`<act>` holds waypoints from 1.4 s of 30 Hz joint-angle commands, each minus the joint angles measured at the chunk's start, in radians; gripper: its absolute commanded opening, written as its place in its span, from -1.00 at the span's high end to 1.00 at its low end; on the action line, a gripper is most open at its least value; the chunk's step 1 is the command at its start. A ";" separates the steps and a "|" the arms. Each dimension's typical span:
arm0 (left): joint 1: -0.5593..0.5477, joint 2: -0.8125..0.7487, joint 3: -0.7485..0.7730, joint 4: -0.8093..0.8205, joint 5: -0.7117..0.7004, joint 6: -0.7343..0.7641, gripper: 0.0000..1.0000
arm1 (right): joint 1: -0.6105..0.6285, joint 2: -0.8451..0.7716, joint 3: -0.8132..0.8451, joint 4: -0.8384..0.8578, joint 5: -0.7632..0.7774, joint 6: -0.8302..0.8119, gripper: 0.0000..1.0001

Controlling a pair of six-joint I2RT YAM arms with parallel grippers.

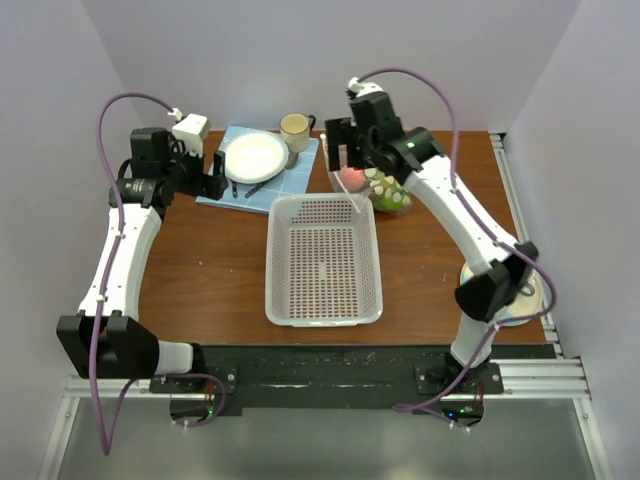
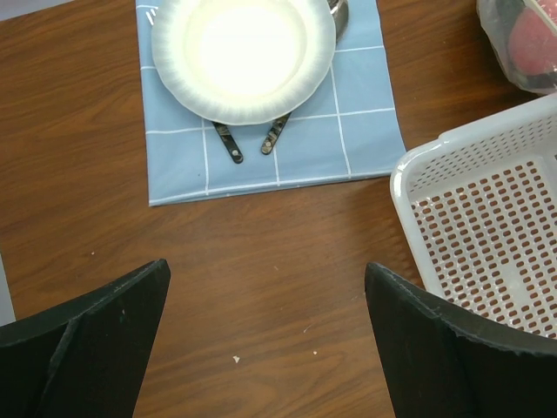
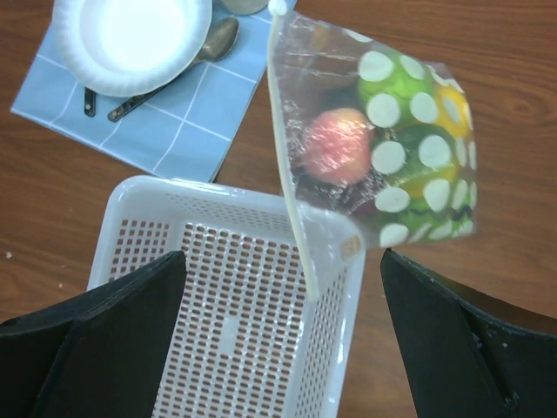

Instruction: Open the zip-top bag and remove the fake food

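The zip-top bag (image 3: 374,148) is clear with white dots and lies on the table at the far right corner of the white basket (image 3: 226,313). Its white zip strip (image 3: 291,174) reaches over the basket rim. Fake food shows through the plastic: a red piece (image 3: 335,144), green ones (image 3: 392,83) and a yellow one (image 3: 452,104). My right gripper (image 3: 278,340) hangs open above the basket's corner and the bag (image 1: 378,188), holding nothing. My left gripper (image 2: 265,340) is open over bare wood, left of the basket (image 2: 487,226).
A blue checked placemat (image 2: 261,148) at the back carries a white plate (image 2: 244,52) and cutlery (image 2: 228,144). A tan cup (image 1: 295,128) stands on its back right corner. A white round object (image 1: 520,300) sits by the right arm near the table's right edge.
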 commanded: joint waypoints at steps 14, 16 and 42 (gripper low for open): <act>0.001 0.067 -0.041 0.099 0.071 0.056 -1.00 | 0.098 0.166 -0.160 0.327 0.348 -0.273 -0.43; 0.001 0.076 -0.050 0.102 0.074 0.061 -1.00 | 0.098 0.186 -0.178 0.343 0.338 -0.273 -0.44; -0.108 -0.028 -0.406 0.159 0.099 0.098 -1.00 | 0.095 0.269 -0.259 0.392 0.279 -0.275 0.92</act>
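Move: The near end of the bag's zip edge, beside the basket's far rim, lies about 17 cm below the right hand, 5 cm ahead and 3 cm left. The bag's middle is about 10 cm ahead and 3 cm right; the basket's middle is 8 cm back and 7 cm left. The plate stands around 15 cm ahead and 22 cm left. From the left hand that zip end is about 24 cm right, 2 cm back and 12 cm below, the basket's middle 20 cm right and 14 cm back. The right hand pinches the near end of the bag's zip edge between its fingertips, after dropping some 17 cm and reaching about 5 cm forward and slightly left, rolling left side down and narrowing its opening in stages on the way. The left hand, open and empty, sinks about 14 cm, easing back and right to the basket's left, tipping down slightly. ##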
